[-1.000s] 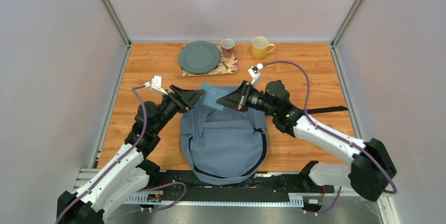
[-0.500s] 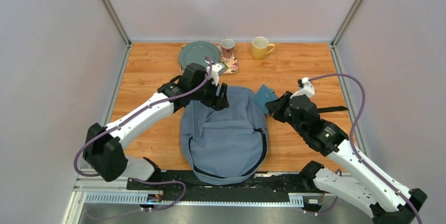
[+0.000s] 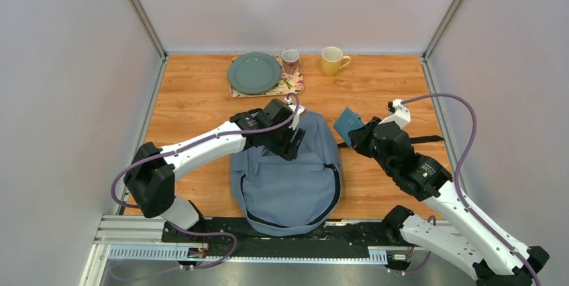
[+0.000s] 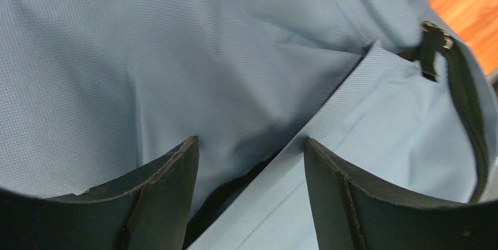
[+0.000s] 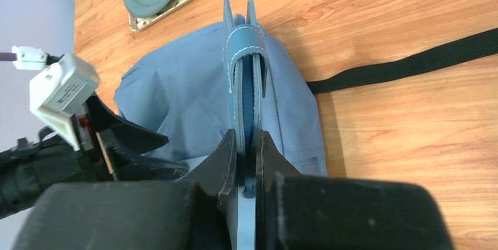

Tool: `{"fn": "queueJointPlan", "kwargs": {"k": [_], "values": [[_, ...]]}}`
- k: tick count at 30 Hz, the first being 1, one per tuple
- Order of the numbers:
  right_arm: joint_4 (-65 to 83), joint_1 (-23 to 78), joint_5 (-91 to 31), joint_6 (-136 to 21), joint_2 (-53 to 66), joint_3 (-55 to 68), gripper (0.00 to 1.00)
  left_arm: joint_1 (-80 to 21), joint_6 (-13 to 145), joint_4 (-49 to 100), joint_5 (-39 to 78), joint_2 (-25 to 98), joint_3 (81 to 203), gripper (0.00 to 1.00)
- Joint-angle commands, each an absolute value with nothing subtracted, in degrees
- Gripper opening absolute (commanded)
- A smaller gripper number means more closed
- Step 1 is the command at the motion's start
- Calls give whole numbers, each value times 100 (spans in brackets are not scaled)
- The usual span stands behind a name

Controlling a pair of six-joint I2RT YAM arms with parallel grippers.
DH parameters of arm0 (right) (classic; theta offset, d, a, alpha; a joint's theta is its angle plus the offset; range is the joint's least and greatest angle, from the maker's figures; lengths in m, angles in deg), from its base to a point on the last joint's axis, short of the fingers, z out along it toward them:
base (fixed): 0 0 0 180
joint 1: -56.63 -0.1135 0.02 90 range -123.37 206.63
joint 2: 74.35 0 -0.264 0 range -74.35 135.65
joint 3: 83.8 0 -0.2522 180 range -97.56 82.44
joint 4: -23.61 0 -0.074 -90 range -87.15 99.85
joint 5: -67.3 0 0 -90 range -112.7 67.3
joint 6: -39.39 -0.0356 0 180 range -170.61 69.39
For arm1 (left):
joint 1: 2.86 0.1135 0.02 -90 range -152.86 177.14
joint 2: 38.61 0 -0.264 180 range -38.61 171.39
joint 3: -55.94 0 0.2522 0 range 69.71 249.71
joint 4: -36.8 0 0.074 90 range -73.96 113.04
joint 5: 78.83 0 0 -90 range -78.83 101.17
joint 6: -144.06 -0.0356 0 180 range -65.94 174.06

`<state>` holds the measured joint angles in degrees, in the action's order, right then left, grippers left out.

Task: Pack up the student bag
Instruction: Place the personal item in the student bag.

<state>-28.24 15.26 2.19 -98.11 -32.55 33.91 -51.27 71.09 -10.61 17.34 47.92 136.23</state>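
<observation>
The student bag (image 3: 285,182), grey-blue with black zipper trim, lies flat in the middle of the table. My left gripper (image 3: 295,139) is over its upper part, open. In the left wrist view the left gripper (image 4: 249,144) has its tips against the bag's fabric (image 4: 176,56), on either side of a dark gap at a flap edge. A black zipper pull (image 4: 433,47) shows to the right. My right gripper (image 3: 360,135) hovers right of the bag, shut on a small flat teal case (image 3: 347,123). The right wrist view shows the right gripper (image 5: 248,138) pinching the teal case (image 5: 246,56) edge-on.
At the back stand a grey plate (image 3: 253,72) on a floral tray (image 3: 290,86), a pink mug (image 3: 290,61) and a yellow mug (image 3: 332,61). A black strap (image 3: 417,140) trails right from the bag across the wood. Walls close in the table on three sides.
Both grippers were at the teal case above the bag. The left gripper has moved down onto the bag's upper part. The right gripper has carried the case off to the right.
</observation>
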Motion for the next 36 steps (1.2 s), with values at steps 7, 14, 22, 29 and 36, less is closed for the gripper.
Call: {"fn": "queueJointPlan", "kwargs": {"k": [7,14,22,29,36], "values": [[-2540,1532,-169,-9842,-3243,3384,0,-5261,8041,-861,203,4946,13905,74],[-2478,1541,-274,-9842,-3173,3419,0,-5270,8385,-492,396,4955,13905,75],[-2434,1532,-442,-9842,-3155,3498,0,-5357,8385,-623,493,5201,13738,68],[-2206,1532,-1143,-9815,-3024,3647,0,-5419,8332,-685,449,5306,13659,28],[-1688,1541,-2181,-10307,-2847,3919,0,-5419,8104,-930,396,5324,14264,0]]}}
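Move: The left hand hangs open just over the student bag: the fabric of the mouth's upper lip lies about 2 cm ahead, 1 cm right and 2 cm below. The right hand already grips the personal item; the middle of the mouth lies about 17 cm to its left, level fore and aft, and 13 cm below. From the right hand, the zipper pull is about 6 cm left, 2 cm back and 14 cm below, while the black strap is some 13 cm right, 8 cm ahead and 19 cm below. Forward about 3 cm, turning some 15 degrees counter-clockwise and finally sinking a little, the left hand settles onto the upper lip of the bag's mouth, then shuts its fingers and pinches the fabric. Leftward, slowly at first and then faster, the right hand brings the clamped personal item about 5 cm towards the mouth, also sinking, easing back slightly, and turning counter-clockwise as it tips down. ##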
